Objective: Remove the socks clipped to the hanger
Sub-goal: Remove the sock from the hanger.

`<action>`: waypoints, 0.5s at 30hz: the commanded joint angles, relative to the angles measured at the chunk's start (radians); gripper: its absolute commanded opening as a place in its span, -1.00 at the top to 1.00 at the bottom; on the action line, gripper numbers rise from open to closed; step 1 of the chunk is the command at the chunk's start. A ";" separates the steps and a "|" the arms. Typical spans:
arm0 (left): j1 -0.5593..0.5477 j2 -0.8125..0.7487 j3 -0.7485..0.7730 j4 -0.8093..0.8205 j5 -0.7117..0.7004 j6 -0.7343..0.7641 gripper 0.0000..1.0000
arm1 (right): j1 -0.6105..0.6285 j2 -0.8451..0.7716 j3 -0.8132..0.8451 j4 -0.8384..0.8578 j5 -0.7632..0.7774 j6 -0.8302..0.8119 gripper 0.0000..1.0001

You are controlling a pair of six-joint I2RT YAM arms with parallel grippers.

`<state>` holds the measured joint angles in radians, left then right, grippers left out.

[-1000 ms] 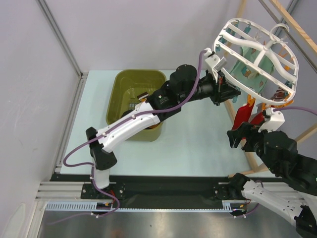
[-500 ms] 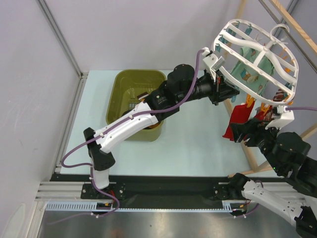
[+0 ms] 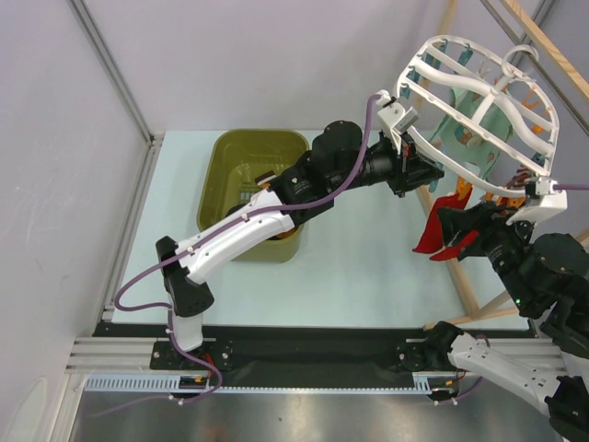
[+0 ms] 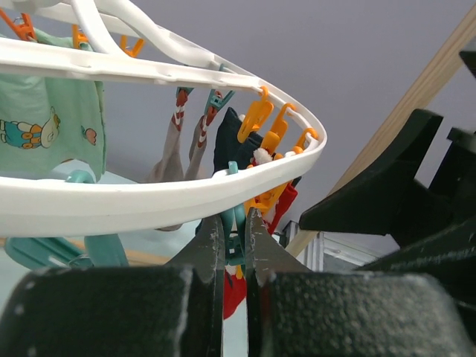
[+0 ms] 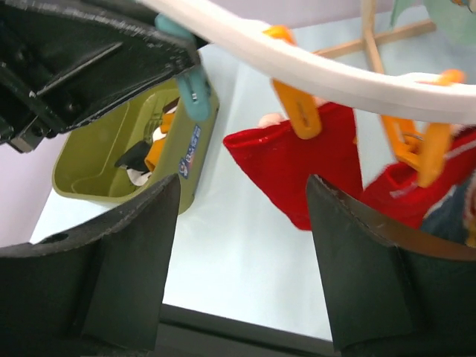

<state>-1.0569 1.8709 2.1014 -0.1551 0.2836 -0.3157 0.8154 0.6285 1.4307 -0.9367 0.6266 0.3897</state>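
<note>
The white hanger point(image 3: 433, 147) hangs from the wooden rack at the right, and several socks are clipped under it. My left gripper point(image 3: 425, 175) reaches under the hanger's near rim point(image 4: 149, 197) and is shut on a teal peg point(image 4: 236, 242). A red sock point(image 3: 431, 230) dangles from an orange peg point(image 5: 297, 111). My right gripper point(image 5: 242, 182) stands open just below and in front of this red sock point(image 5: 297, 167), its fingers either side of the hem. A mint bear-print sock point(image 4: 52, 126), grey striped socks point(image 4: 175, 149) and a dark sock point(image 4: 230, 141) hang further along.
An olive-green tub point(image 3: 221, 198) stands on the table left of centre, with black and orange socks point(image 5: 145, 152) inside. The light wooden rack point(image 3: 444, 41) rises at the right edge, its foot point(image 3: 483, 308) beside my right arm. A second red sock point(image 5: 424, 197) hangs at the right.
My right gripper has risen and moved toward the red sock, its jaws narrowing. The red sock has swung left and outward. The left gripper keeps its hold under the rim.
</note>
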 commanded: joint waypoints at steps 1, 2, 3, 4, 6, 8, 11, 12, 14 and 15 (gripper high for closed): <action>0.008 -0.067 0.011 0.037 0.043 -0.020 1.00 | 0.004 -0.001 -0.025 0.071 -0.083 -0.072 -0.47; 0.008 -0.067 0.011 0.040 0.046 -0.028 1.00 | 0.004 -0.007 -0.067 0.081 -0.109 -0.083 -0.50; 0.008 -0.067 0.011 0.046 0.051 -0.031 1.00 | 0.004 -0.016 -0.087 0.087 -0.128 -0.078 -0.54; 0.008 -0.067 0.012 0.049 0.060 -0.034 1.00 | 0.004 -0.022 -0.110 0.090 -0.122 -0.069 -0.59; 0.008 -0.070 0.012 0.055 0.066 -0.045 1.00 | 0.002 -0.042 -0.191 0.105 -0.095 -0.051 -0.63; 0.008 -0.073 0.011 0.060 0.068 -0.051 1.00 | 0.002 -0.078 -0.243 0.130 -0.058 -0.040 -0.70; 0.008 -0.079 0.012 0.060 0.069 -0.052 1.00 | 0.004 -0.133 -0.361 0.188 -0.004 -0.041 -0.79; 0.008 -0.081 0.012 0.060 0.069 -0.054 0.99 | 0.002 -0.142 -0.387 0.208 0.013 -0.049 -0.80; 0.008 -0.085 0.012 0.060 0.071 -0.056 1.00 | 0.004 -0.167 -0.453 0.259 0.025 -0.069 -0.86; 0.008 -0.085 0.011 0.057 0.069 -0.056 1.00 | 0.002 -0.171 -0.469 0.277 0.050 -0.071 -0.87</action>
<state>-1.0531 1.8618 2.1014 -0.1364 0.3191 -0.3447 0.8154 0.4870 0.9962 -0.7845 0.6010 0.3416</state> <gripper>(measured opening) 0.071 0.927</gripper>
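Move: The nearer red sock hangs on its orange clip about 6 cm ahead of the right hand, 1 cm to its right and some 8 cm below. The second red sock hangs roughly 7 cm to the right of it, level with it in reach and height. The teal clip in the left fingers is about 9 cm ahead, 9 cm left and 2 cm above the right hand. From the left hand the nearer sock lies 3 cm back, 10 cm right and 10 cm below. The right hand sinks about 11 cm towards the nearer red sock, fingers opening wider; the left keeps its grip. ##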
